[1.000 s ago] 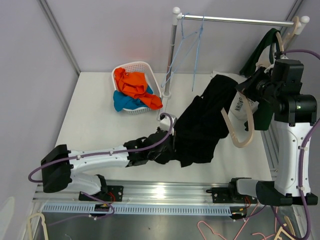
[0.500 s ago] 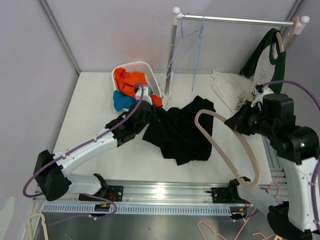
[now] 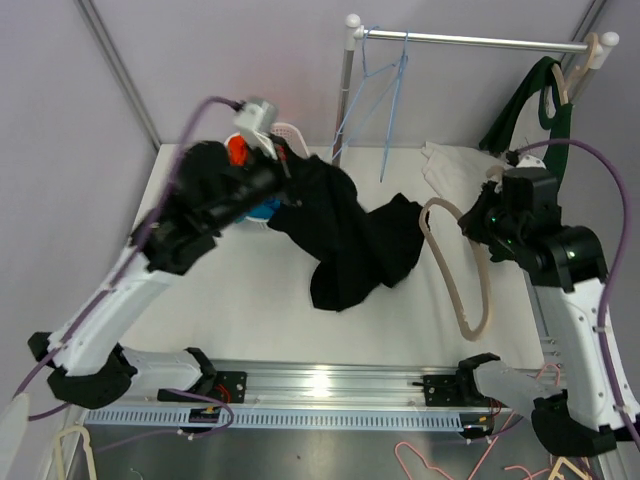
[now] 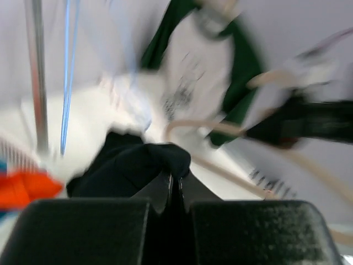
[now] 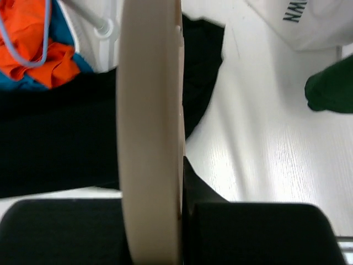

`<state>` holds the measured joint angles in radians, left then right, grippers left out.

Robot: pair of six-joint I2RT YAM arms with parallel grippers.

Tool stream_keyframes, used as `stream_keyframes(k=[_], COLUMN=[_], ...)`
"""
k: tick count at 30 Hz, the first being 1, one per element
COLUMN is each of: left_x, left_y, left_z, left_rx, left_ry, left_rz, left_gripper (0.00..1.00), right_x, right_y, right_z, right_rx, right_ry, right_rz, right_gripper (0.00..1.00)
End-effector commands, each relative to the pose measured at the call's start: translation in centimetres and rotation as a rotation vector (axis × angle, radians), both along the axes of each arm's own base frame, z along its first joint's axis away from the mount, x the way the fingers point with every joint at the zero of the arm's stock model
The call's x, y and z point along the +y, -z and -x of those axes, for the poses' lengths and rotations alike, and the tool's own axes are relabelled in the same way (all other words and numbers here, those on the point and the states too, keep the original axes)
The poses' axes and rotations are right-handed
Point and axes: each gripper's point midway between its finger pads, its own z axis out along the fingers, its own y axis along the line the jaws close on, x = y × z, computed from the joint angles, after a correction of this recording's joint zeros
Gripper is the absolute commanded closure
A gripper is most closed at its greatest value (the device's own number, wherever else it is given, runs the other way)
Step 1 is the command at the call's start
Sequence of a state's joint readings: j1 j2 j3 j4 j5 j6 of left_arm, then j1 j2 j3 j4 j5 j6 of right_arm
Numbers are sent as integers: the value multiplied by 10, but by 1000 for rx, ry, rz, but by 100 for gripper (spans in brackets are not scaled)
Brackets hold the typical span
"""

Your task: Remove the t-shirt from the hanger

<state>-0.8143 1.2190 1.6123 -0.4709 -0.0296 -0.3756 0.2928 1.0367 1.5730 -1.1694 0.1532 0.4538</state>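
The black t-shirt [image 3: 350, 235] hangs off my raised left gripper [image 3: 290, 172] near the basket and trails down onto the table. In the left wrist view the jaws are shut on a fold of the black t-shirt [image 4: 143, 165]. My right gripper [image 3: 490, 222] is shut on the beige hanger [image 3: 462, 275], which is bare and held clear of the shirt at the right. The right wrist view shows the hanger [image 5: 150, 127] clamped between the jaws, with the shirt [image 5: 60, 132] lying beyond it.
A white basket [image 3: 292, 132] with orange and blue clothes stands at the back left. A clothes rail [image 3: 470, 40] carries blue wire hangers [image 3: 395, 90] and a green-and-white shirt [image 3: 535, 110]. A white garment [image 3: 455, 175] lies at the back right.
My left arm has swung up and back toward the basket, dragging the black t-shirt left and lifting it. My right gripper has lowered the bare hanger a little.
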Motion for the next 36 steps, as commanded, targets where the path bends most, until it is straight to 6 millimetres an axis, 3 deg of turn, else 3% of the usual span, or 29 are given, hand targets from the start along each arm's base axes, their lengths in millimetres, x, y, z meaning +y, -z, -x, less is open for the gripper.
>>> stream_keyframes(k=[1, 4, 7, 10, 11, 12, 13, 15, 16, 20, 22, 23, 24, 27, 28, 30, 31, 32, 36], left_x=[29, 47, 76, 107, 111, 115, 122, 109, 102, 100, 105, 107, 113, 112, 120, 123, 136, 146, 174], left_y=[-97, -142, -175, -198, -203, -210, -230, -238, -250, -269, -276, -281, -290, -301, -311, -319, -332, -336, -350], left_z=[63, 111, 130, 99, 91, 83, 89, 90, 111, 145, 138, 119, 117, 85, 83, 58, 62, 53, 27], left_rx=[-224, -385, -530, -608, -633, -664, -722, -800, -889, -1018, -1050, -1056, -1082, -1116, -1137, -1154, -1182, -1180, -1221], left_ry=[176, 307, 266, 17, -24, -65, -81, -31, 67, 179, 116, 31, -10, -137, -185, -263, -304, -343, -460], left_rz=[49, 104, 137, 107, 87, 69, 92, 75, 103, 158, 152, 133, 134, 103, 117, 110, 139, 144, 179], left_gripper=[100, 99, 99, 99, 99, 99, 99, 99, 99, 99, 99, 99, 99, 99, 99, 99, 99, 99, 100], right_x=[-2, 4, 7, 6, 7, 9, 10, 14, 15, 21, 18, 20, 22, 27, 27, 26, 30, 29, 30], right_y=[-34, -46, -76, -88, -108, -115, -121, -143, -155, -181, -194, -194, -198, -189, -200, -198, -183, -191, -179], right_z=[-43, -66, -94, -119, -125, -130, -135, -148, -152, -170, -178, -183, -194, -218, -219, -228, -244, -243, -262], right_rx=[-148, -203, -349, -405, -465, -486, -500, -569, -609, -702, -730, -722, -727, -713, -739, -715, -678, -685, -664], right_ry=[54, 50, 43, 59, 52, 47, 43, 25, 25, -6, -2, -14, -15, -33, -35, -37, -51, -53, -65], right_rz=[16, 14, 32, 73, 81, 85, 90, 107, 105, 146, 176, 187, 194, 221, 213, 214, 217, 213, 211], right_gripper=[100, 100, 100, 100, 100, 100, 100, 100, 100, 100, 100, 100, 100, 100, 100, 100, 100, 100, 100])
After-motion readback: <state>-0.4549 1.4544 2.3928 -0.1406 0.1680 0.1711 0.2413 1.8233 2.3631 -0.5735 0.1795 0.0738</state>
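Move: My left hand grips the black t-shirt; the white basket's middle lies about 30 cm ahead, 15 cm to its left and 38 cm below, with the rail's left post some 32 cm ahead and 5 cm to its right. My right hand holds the empty wooden hanger, and the rail runs about 33 cm ahead, 3 cm to its left and 18 cm above. From that hand the blue hangers are 33 cm ahead, 13 cm left; the green-sleeved t-shirt is 30 cm ahead, 23 cm right. I fling my left hand up about 30 cm, still pinching the black t-shirt, drawing back some 12 cm and swinging left, then coming forward again as it rises, fingers tipping up roughly 60 degrees. Meanwhile my right hand keeps the wooden hanger and carries it about 27 cm forward and 16 cm up towards the rail, forward first, then climbing as the wrist tips up, and level forward at the last. ##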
